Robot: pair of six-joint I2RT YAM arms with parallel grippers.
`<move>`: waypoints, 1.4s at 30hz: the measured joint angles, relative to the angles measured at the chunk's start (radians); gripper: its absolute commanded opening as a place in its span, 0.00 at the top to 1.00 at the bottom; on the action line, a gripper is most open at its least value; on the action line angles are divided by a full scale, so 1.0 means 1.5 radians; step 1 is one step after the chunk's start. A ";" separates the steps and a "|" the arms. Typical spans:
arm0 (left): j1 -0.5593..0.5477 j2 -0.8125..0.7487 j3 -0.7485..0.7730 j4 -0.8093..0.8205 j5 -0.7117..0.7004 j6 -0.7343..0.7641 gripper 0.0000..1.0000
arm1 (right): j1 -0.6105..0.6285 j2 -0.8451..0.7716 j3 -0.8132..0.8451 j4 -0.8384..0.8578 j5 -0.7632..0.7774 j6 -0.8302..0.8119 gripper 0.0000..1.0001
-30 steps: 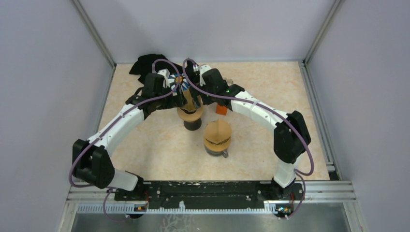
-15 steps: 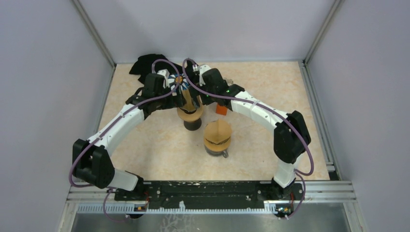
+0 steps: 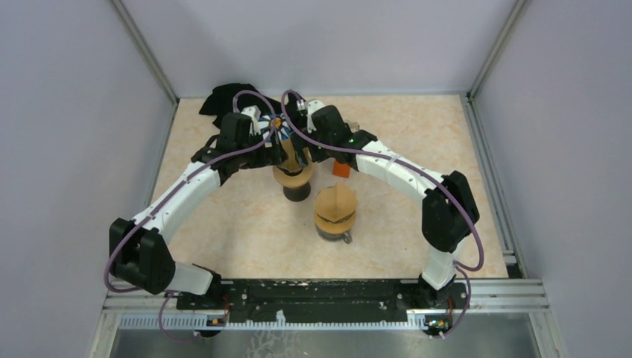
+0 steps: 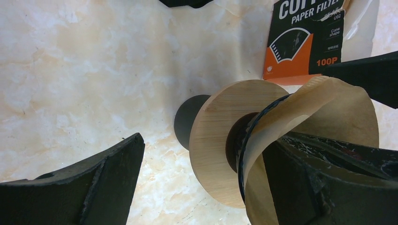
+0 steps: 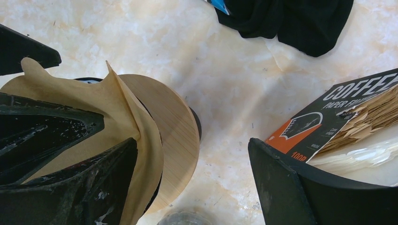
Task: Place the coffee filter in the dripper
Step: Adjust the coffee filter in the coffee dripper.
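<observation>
The dripper (image 3: 293, 177) stands mid-table; its round wooden collar (image 4: 220, 140) and black base show in both wrist views. A brown paper coffee filter (image 4: 328, 108) sits as an open cone in the dripper's black rim, its edge crumpled and standing up (image 5: 84, 98). My left gripper (image 4: 206, 140) is open and straddles the rim, one finger inside the cone and one outside over the table. My right gripper (image 5: 192, 140) is open too, with one finger inside the cone from the other side and the other finger near the filter pack. Neither pinches the paper.
An orange-and-black coffee filter pack (image 5: 328, 117) lies just right of the dripper. A black cloth (image 3: 222, 101) lies at the back left. A second dripper with a filter (image 3: 335, 211) stands nearer the arm bases. Side walls enclose the table.
The left arm's elbow has shifted very slightly. Both grippers and the filter stay where they were.
</observation>
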 measured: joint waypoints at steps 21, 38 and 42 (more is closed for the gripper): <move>0.002 -0.003 -0.001 0.000 -0.003 0.000 0.01 | 0.000 -0.033 -0.001 0.007 -0.001 0.006 0.12; 0.002 -0.006 -0.005 0.000 -0.003 0.000 0.01 | 0.000 -0.085 -0.011 0.022 -0.004 0.007 0.11; 0.002 -0.019 -0.005 0.000 -0.003 0.000 0.01 | 0.000 -0.086 -0.012 0.028 -0.005 0.007 0.11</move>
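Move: The filter in the black-rimmed dripper lies about 5 cm left and 4 cm back of the right hand, its middle some 3 cm lower. From that hand the filter box is roughly 9 cm right and 4 cm ahead, and the second dripper 14 cm back and 5 cm right, both lower. From the left hand the same filter is about 5 cm right, 3 cm back and slightly below. The right hand rises about 6 cm out of the filter, tipping slightly upward, fingers open; the left stays at the rim. ##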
